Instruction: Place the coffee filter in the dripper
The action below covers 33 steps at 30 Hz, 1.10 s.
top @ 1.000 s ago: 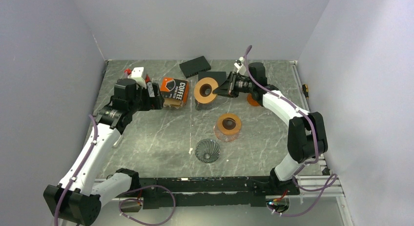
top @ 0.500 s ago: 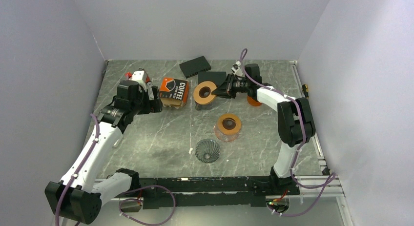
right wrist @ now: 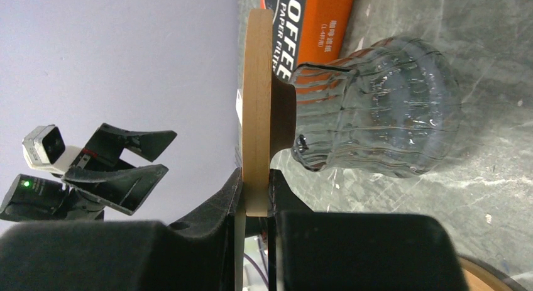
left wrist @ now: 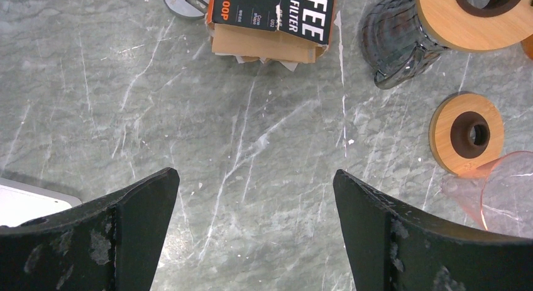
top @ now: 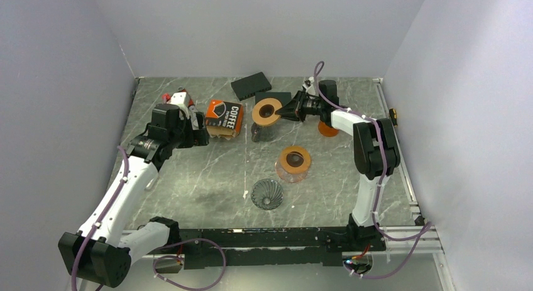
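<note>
The coffee filter box [top: 224, 115], orange and black, lies at the back left of the table, with brown paper filters [left wrist: 264, 46] sticking out of its near end. My left gripper [top: 200, 132] hovers just left of the box, open and empty [left wrist: 254, 178]. My right gripper [top: 284, 113] is shut on a loose wooden ring [right wrist: 256, 102]. That ring is tipped so it faces the top camera, with a separate glass vessel standing on the table below.
A pink glass dripper with a wooden ring [top: 293, 162] lies mid-table. A dark ribbed glass cone [top: 267, 194] sits nearer the front. A black box [top: 251, 85] lies at the back, and an orange object [top: 327, 129] under the right arm.
My right arm has folded its elbow back and carried the held ring slightly toward the back wall. My left gripper has shifted a little.
</note>
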### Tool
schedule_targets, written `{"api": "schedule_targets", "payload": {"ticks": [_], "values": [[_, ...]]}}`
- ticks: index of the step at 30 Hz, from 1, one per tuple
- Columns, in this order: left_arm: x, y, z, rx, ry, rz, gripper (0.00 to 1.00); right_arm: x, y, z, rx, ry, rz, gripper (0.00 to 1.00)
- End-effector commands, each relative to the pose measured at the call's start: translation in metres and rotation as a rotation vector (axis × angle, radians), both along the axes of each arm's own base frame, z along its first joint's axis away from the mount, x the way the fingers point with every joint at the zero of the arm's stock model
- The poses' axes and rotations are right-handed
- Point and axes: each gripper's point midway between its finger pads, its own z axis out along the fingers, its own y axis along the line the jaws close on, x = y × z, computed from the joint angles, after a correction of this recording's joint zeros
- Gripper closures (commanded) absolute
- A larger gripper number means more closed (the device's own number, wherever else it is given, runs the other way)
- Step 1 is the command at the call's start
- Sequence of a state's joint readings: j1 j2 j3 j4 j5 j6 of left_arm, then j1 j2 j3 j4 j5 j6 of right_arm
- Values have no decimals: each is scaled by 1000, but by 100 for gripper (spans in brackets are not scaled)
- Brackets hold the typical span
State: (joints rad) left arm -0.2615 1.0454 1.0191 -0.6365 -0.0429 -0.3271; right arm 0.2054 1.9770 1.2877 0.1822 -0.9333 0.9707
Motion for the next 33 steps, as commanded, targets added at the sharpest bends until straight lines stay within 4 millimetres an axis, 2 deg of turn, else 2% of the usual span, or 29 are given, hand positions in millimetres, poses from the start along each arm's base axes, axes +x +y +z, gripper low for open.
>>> {"api": "schedule_targets", "payload": {"ticks": [1,6,10,19,26,33], "values": [[3,-1,7,-10,-18,7,0,4,4,19,49,-60,36,100],[3,-2,8,-16,-18,1,0,3,4,12,53,-48,35,100],[3,-2,9,-17,-24,0,0,3,3,4,48,-33,32,95],[3,-4,8,-21,-18,-13,1,1,2,-7,20,-5,32,75],[2,-5,8,-24,-18,-18,1,-1,-1,-13,-19,-5,22,53],[3,-6,8,-26,-21,-21,0,-1,-8,-17,-108,-21,15,45]]}}
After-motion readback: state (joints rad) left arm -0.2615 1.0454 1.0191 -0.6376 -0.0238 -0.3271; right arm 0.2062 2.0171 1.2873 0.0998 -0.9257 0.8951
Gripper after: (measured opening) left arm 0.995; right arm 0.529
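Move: The right hand still holds the wooden dripper by its rim. The glass server it is being set on lies about 4 cm to the left, 2 cm back and 8 cm below. The filter box stands some 17 cm left, about level; the second wooden dripper 13 cm back and 6 cm right; the amber server 17 cm right, 3 cm back. From the idle left hand, the glass server is about 17 cm right, 3 cm ahead and 15 cm below. The right hand sinks about 3 cm beside the glass server, its fingers opening to let go of the dripper's rim. ##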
